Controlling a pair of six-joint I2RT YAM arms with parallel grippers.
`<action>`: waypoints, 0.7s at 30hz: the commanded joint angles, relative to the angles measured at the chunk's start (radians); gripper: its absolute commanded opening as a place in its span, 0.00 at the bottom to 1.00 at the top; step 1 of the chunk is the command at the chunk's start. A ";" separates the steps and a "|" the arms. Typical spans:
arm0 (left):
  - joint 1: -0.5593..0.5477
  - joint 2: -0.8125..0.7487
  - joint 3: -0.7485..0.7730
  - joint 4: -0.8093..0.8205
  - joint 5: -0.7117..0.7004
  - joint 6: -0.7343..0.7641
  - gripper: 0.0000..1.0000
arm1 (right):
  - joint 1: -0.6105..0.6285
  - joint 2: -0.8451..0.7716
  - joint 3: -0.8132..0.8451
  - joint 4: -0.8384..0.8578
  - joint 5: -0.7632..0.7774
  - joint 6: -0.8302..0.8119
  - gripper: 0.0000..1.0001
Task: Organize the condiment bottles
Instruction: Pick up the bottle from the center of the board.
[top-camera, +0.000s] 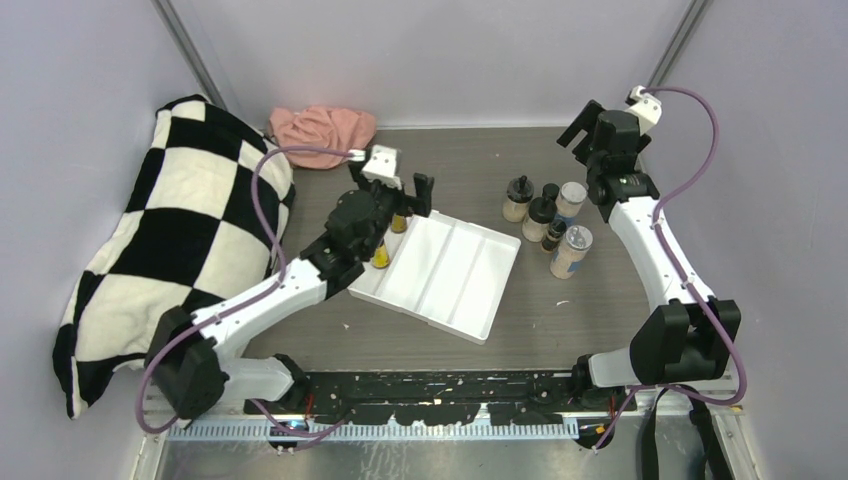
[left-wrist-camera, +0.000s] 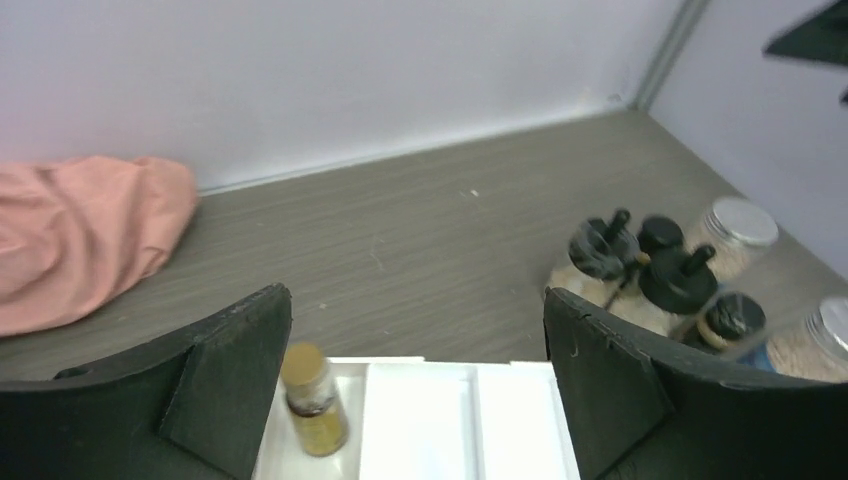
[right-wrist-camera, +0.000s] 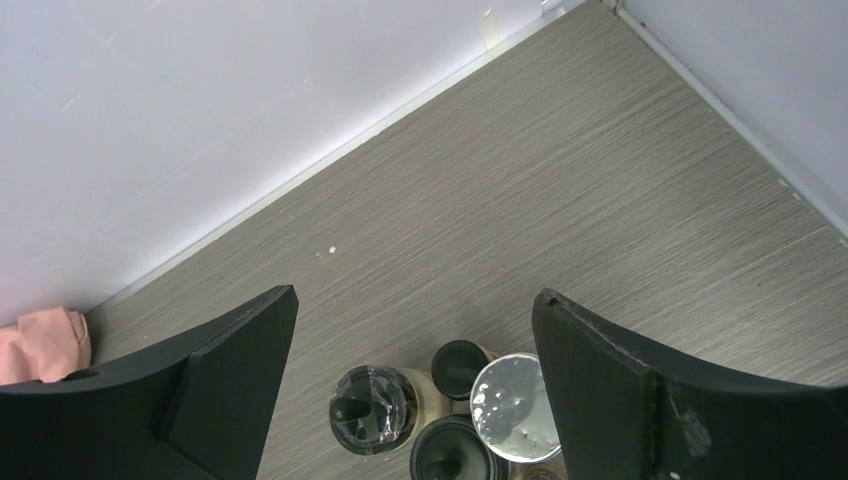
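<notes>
A white divided tray (top-camera: 455, 275) lies mid-table. Two slim yellow brown-capped bottles (top-camera: 398, 223) (top-camera: 381, 256) stand in its left compartment. My left gripper (top-camera: 392, 195) hovers open over that end; in the left wrist view one yellow bottle (left-wrist-camera: 312, 402) stands just inside the left finger (left-wrist-camera: 230, 380), with nothing gripped. The other condiment bottles cluster right of the tray: black-lidded beige ones (top-camera: 517, 198) (top-camera: 540, 218), two tiny dark ones (top-camera: 551, 192) (top-camera: 554, 237) and silver-lidded shakers (top-camera: 572, 200) (top-camera: 573, 250). My right gripper (right-wrist-camera: 415, 330) is open, high above that cluster.
A black-and-white checkered pillow (top-camera: 170, 240) fills the left side. A pink cloth (top-camera: 322, 128) lies at the back wall. Walls close the table at back and right. The tray's middle and right compartments (left-wrist-camera: 470, 420) hold nothing.
</notes>
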 joint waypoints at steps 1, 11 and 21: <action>-0.003 0.143 0.135 -0.105 0.244 0.019 0.98 | -0.005 -0.012 0.084 0.006 0.063 -0.042 0.94; 0.030 0.425 0.344 -0.065 0.584 0.037 1.00 | -0.031 0.049 0.156 -0.008 0.077 -0.043 0.94; 0.080 0.661 0.552 -0.053 0.863 -0.025 1.00 | -0.047 0.094 0.194 0.016 0.060 -0.026 0.95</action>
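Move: The clear-topped condiment bottle, apparently next, stands about 27 cm to the left hand's right, 7 cm farther out and some 20 cm lower. Touching it, the black-topped bottle is roughly 6 cm farther right and 5 cm nearer; the white tray's middle lies about 8 cm right of the left hand, 8 cm back and 26 cm down. From the right hand the clear-topped bottle is about 14 cm left, 6 cm back and 16 cm below. Empty and already wide open, the left hand swings some 16 cm right across the tray's far side towards the clear-topped bottle, sinking about 9 cm and edging forward, while it turns clockwise by roughly 35 degrees and tips its fingers down a little to face the group. The open right hand drifts a few centimetres right and slightly forward, rising and then partly settling back, away from the bottles. ##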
